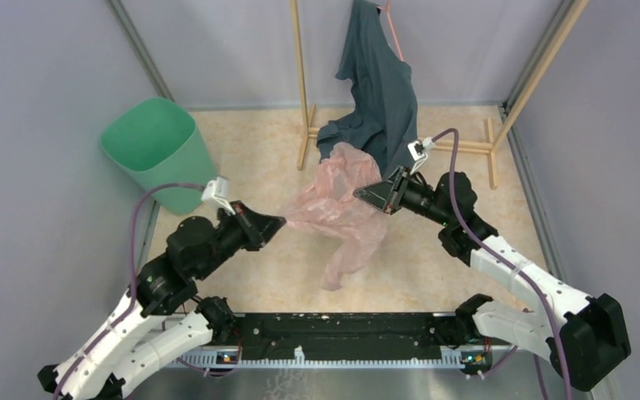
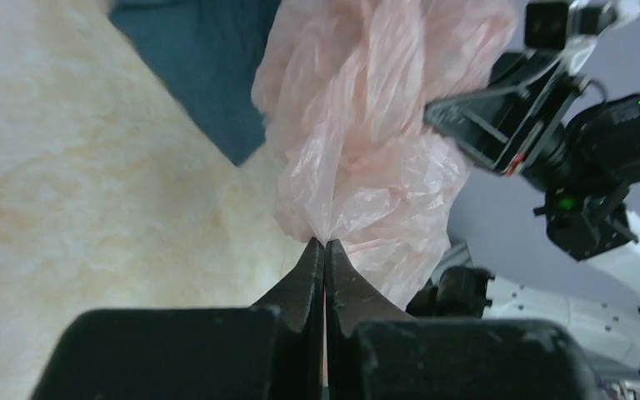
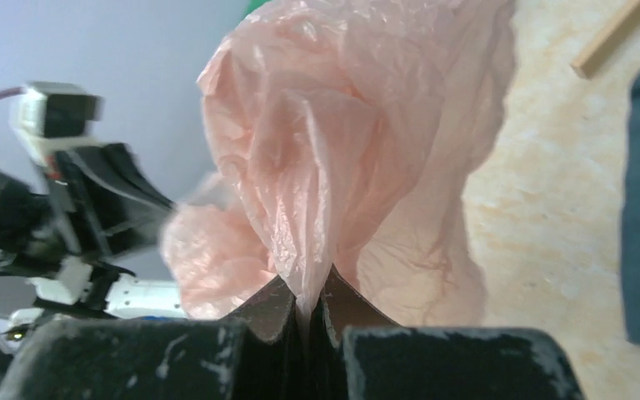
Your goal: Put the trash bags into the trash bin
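Observation:
The pale pink trash bag hangs crumpled above the middle of the floor, stretched between both arms, with a tail drooping toward the near side. My left gripper is shut on its left edge; in the left wrist view the film bunches out from the pinched tips. My right gripper is shut on the bag's right side, and the right wrist view shows film squeezed between its jaws. The mint-green trash bin stands upright at the far left, well apart from the bag.
A dark teal-grey garment hangs from a wooden rack at the back, just behind the bag. Grey walls close in the left, back and right. A black base rail runs along the near edge.

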Robot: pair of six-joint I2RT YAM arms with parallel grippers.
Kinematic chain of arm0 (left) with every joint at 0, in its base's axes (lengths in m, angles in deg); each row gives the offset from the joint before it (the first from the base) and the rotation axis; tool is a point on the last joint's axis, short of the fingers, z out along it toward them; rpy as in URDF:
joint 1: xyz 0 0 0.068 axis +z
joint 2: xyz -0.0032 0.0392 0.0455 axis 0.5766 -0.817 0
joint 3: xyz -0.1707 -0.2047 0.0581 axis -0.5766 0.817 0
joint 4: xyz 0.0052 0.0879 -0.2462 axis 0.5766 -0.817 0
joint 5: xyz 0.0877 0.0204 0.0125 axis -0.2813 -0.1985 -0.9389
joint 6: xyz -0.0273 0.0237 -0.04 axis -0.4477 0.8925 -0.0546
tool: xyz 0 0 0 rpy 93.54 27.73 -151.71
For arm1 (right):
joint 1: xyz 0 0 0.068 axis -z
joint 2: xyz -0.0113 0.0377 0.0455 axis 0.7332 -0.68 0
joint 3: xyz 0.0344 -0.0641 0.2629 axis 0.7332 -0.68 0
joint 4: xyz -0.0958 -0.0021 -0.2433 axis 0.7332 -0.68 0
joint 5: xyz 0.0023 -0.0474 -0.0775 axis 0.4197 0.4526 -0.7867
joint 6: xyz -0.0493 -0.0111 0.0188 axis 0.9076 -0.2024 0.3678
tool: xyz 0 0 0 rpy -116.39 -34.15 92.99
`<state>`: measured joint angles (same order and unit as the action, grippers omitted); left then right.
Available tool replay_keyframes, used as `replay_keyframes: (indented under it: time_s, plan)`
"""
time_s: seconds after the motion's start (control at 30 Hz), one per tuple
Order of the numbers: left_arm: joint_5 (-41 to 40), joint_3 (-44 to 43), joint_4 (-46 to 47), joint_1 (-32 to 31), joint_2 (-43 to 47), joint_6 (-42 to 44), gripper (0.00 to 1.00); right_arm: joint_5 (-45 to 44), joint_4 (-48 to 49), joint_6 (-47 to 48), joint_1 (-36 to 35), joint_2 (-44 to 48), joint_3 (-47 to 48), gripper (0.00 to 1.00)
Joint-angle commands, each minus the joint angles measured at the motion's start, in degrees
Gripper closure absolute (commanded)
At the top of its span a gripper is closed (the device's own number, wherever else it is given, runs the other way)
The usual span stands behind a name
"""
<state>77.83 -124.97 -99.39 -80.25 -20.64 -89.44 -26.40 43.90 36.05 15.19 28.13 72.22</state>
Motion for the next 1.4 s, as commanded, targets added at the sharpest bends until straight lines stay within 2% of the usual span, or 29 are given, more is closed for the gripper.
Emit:
replay_keyframes:
  time_s: [0.0,0.2,0.3,0.37,0.47,0.6,0.7,0.77,0.9,1.0,1.1,1.17,1.27,1.37]
  plan:
    - [-13.44,-2.58,-6.57,-0.03,2.79,-3.94,1.0,-2.94,-4.85,7.63,0.54,-1.56,1.31,1.0]
    - [-9.37,-5.21,-5.26,-0.01,-0.67,-0.71,1.0,-5.21,-9.74,12.4,0.19,-3.38,2.68,1.0]
    - [-6.6,-7.29,-3.45,-0.03,-3.44,2.81,1.0,-6.32,-19.04,19.96,-1.5,-7.67,6.95,1.0]
    - [-5.45,-10.53,-4.86,-0.01,-6.95,4.8,1.0,-8.23,-27.35,26.29,-3.32,-11.78,10.69,0.95]
    - [-4.96,-15.84,-7.65,-0.1,-11.68,5.96,1.0,-14.52,-36.24,31.09,-6.4,-15.72,14.89,0.82]
    - [-6.03,-17.15,-4.73,-0.01,-14.27,4.71,1.0,-21.29,-42.83,32.35,-9.84,-14.35,17.4,0.5]
    - [-6.16,-18.5,-3.4,-0.02,-18.04,3.16,1.0,-26.34,-50.06,32.95,-9.96,-12.7,20.29,0.34]
    - [-6.41,-20.09,-3.52,-0.05,-20.45,2.72,1.0,-26.05,-53.14,33.78,-10.07,-11.06,21.4,0.25]
    - [-7.45,-21.24,-3.02,-0.01,-22.49,2.48,1.0,-23.81,-53.98,36.41,-9.97,-6.2,21.12,0.09]
    - [-9.13,-21.42,-4.42,0.04,-22.76,1.64,1.0,-25.99,-56.37,35.84,-10.03,-4.86,24.7,0.07]
    - [-9.86,-21.14,-5.84,0.02,-22.42,0.96,1.0,-22.66,-55.18,34.0,-10.64,-4.48,26.98,0.07]
    - [-9.68,-20.78,-6.11,-0.01,-22.05,0.54,1.0,-21.42,-51.03,32.72,-15.16,-4.72,27.29,0.07]
    - [-7.81,-20.72,-4.86,0.0,-21.83,0.4,1.0,-23.04,-41.09,31.96,-25.62,-7.22,25.56,0.06]
    - [-4.41,-20.69,-3.21,0.0,-22.01,0.27,1.0,-34.02,-36.06,28.99,-27.98,-10.7,24.91,0.05]
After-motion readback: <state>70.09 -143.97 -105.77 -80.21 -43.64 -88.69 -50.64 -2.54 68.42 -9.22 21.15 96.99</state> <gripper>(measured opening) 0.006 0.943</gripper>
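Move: Between the two hands hangs the pink trash bag, pinched by both. Its middle is about 10 cm right of the left hand, 4 cm ahead and 6 cm below; from the right hand it is some 4 cm left, 2 cm back and 7 cm below. The trash bin is roughly 28 cm left of the left hand, 15 cm ahead and 14 cm lower. The grey cloth's lower end lies about 17 cm ahead of the right hand, 4 cm right and 25 cm below. Sinking about 14 cm and tipping its fingertips down some 50 degrees, the right hand opens wide and lets go of the bag, climbs back most of that height, then sweeps left and back with open fingers towards the hanging bag. The left hand keeps its pinch, first flicking left, then carrying the bag forward and a little right. ##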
